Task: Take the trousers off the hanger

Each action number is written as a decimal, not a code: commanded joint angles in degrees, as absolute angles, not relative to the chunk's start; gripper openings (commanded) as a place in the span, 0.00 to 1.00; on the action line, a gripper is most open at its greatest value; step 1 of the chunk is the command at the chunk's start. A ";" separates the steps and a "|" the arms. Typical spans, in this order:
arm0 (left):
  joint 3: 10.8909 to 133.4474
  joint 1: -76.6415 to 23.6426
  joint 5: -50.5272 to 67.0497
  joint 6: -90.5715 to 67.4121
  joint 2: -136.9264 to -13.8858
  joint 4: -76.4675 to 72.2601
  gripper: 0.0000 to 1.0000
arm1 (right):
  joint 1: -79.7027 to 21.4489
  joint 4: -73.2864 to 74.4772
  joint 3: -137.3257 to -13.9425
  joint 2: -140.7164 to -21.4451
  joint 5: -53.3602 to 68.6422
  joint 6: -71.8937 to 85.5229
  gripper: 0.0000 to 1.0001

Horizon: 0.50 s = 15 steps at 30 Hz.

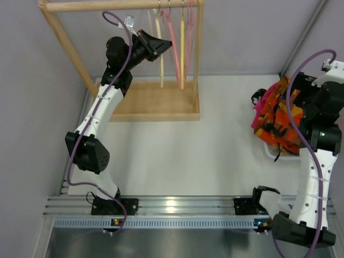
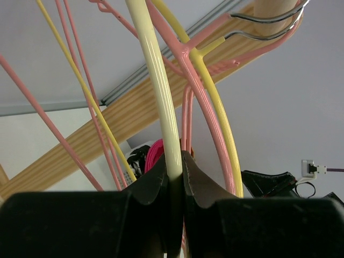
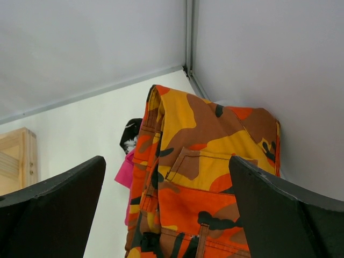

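Note:
In the top view the cream hanger (image 1: 160,59) hangs bare from the wooden rack's rail, and my left gripper (image 1: 157,45) is up beside it. The left wrist view shows that gripper (image 2: 174,167) shut on the hanger's pale rod (image 2: 161,91), which runs up out of the jaws. The orange camouflage trousers (image 1: 277,118) lie heaped at the far right of the table, apart from the hanger. My right gripper (image 3: 166,161) stands open close in front of the trousers (image 3: 204,172), with nothing between its fingers (image 3: 59,204).
Pink hangers (image 2: 204,102) and a brighter yellow hanger (image 2: 217,97) crowd round the cream one on the wooden rack (image 1: 156,102). A magenta cloth (image 3: 126,174) and a black item (image 1: 259,97) lie with the trousers on a white basket (image 1: 269,153). Grey walls stand close behind.

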<state>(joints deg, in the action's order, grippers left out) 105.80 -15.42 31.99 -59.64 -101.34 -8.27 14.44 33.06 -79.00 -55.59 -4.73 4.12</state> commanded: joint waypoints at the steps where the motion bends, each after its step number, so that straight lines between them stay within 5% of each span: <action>1: 107.93 -15.56 31.38 -58.18 -100.90 -14.24 0.04 | 15.21 31.99 -78.75 -54.05 -4.04 4.40 0.99; 9: 102.67 -15.47 31.20 -56.08 -97.04 -13.98 0.54 | 15.21 31.46 -78.49 -53.70 -3.69 3.78 0.99; 15: 97.13 -14.77 30.50 -54.32 -92.20 -12.57 0.69 | 15.21 31.29 -78.05 -52.65 -3.34 3.87 0.99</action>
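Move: Just ahead of the left hand, which still holds the cream hanger by its near arm, the spot on the rail lies about 8 cm forward, 1 cm to the left and some 13 cm above. The pink hanger hangs about 7 cm to this hand's right and 6 cm ahead, the yellow hanger about 11 cm right and 6 cm ahead, both near hand height. From the right hand that rail spot is about 62 cm left, 25 cm forward and 20 cm up. Opening its fingers from nearly shut to about two-thirds wide, the left hand lets go of the cream hanger's near arm below the rail. It creeps forward a touch first, then eases back and down, by about 1.5 cm each way, drifting slightly left, with the wrist hardly turning and the hanger's arm still standing between the parted fingers. ##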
